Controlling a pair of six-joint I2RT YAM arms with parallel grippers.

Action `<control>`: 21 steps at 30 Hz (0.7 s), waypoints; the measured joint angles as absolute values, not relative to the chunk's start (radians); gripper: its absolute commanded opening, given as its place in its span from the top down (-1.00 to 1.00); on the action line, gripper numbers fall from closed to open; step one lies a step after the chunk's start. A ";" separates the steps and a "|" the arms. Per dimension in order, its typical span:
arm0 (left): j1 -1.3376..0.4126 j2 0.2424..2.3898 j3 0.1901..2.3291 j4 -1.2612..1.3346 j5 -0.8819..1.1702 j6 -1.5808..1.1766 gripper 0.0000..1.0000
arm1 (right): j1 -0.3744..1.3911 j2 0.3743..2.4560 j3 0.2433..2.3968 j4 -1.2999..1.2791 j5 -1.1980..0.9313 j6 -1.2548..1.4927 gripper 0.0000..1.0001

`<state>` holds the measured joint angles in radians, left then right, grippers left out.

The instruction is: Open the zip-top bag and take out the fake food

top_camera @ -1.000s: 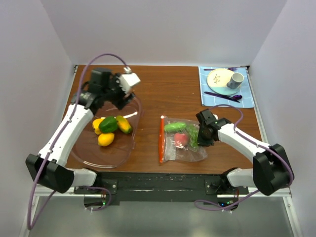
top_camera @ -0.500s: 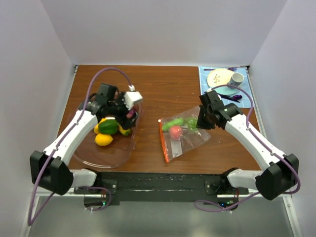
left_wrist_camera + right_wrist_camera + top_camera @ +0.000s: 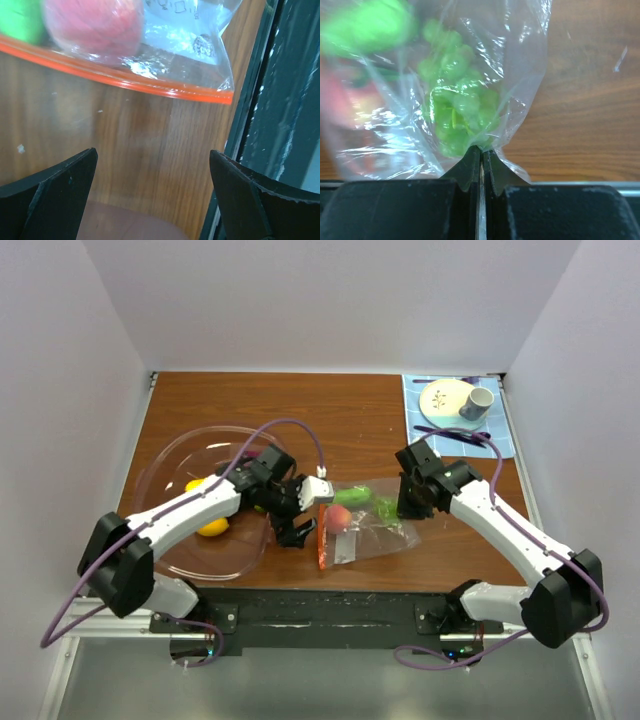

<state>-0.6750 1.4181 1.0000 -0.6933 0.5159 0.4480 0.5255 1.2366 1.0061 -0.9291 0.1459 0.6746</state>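
The zip-top bag (image 3: 368,530) lies at the table's middle front, its orange-red zip strip (image 3: 322,536) toward the left. Inside it I see fake food: a pink-red fruit (image 3: 340,518), a green piece (image 3: 355,497) and green grapes (image 3: 455,110). My right gripper (image 3: 408,502) is shut on the bag's right, closed end (image 3: 481,150) and holds that end up. My left gripper (image 3: 303,521) stands open just left of the zip strip (image 3: 125,80), with only bare wood between its fingers (image 3: 60,185). More fake food, yellow lemons (image 3: 212,528), lies in the bowl.
A large clear pinkish bowl (image 3: 160,465) sits at the left under my left arm. A blue mat (image 3: 500,445) at the back right carries a plate (image 3: 445,398), a cup (image 3: 477,401) and a purple spoon. The table's black front rail (image 3: 270,115) runs close to the bag.
My left arm has swung from over the bowl to the right, down to the bag's zip edge, and its jaws have opened wide. The right gripper has kept its hold and shifted the bag.
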 measured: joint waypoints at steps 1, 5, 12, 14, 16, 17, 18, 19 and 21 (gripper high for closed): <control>-0.691 1.435 0.984 -0.692 0.500 0.453 -1.00 | 0.525 1.236 0.973 -0.926 0.149 0.676 1.00; -0.744 1.481 0.952 -0.658 0.442 0.471 -1.00 | 0.525 1.239 0.850 -0.904 0.168 0.683 1.00; -0.778 1.594 0.950 -0.586 0.390 0.493 -1.00 | 0.525 1.309 0.755 -0.852 0.197 0.686 1.00; -0.783 1.620 0.957 -0.570 0.390 0.495 -1.00 | 0.528 1.330 0.752 -0.838 0.198 0.686 1.00; -0.795 1.645 0.974 -0.549 0.397 0.498 -1.00 | 0.533 1.342 0.752 -0.828 0.198 0.686 1.00; -0.801 1.656 0.986 -0.534 0.404 0.501 -0.99 | 0.535 1.348 0.752 -0.822 0.199 0.686 1.00; -0.804 1.667 0.998 -0.522 0.413 0.502 -1.00 | 0.537 1.354 0.752 -0.815 0.199 0.686 1.00; -0.808 1.679 1.013 -0.509 0.424 0.507 -0.99 | 0.539 1.361 0.752 -0.810 0.199 0.686 1.00; -0.812 1.704 1.056 -0.500 0.451 0.509 -0.99 | 0.543 1.380 0.752 -0.799 0.199 0.686 1.00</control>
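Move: The bag's orange-edged mouth lies about 7 cm to the left gripper's right, 2 cm ahead and 9 cm below. Inside, the peach is some 11 cm right and 4 cm ahead, the green cucumber about 14 cm right and 9 cm ahead. The right gripper still pinches the raised closed end: its spot on the table is roughly 4 cm back, 3 cm right and 11 cm below, the grapes 4 cm left, 3 cm ahead and 6 cm below. Drop the wide-open left gripper about 7 cm to just above the table beside the orange-edged mouth, then sweep it some 5 cm right towards the mouth, rising slightly, fingers kept open. Meanwhile keep the right gripper shut on the bag's closed end and lower it about 10 cm, drawing it back 4 cm and a little right. ##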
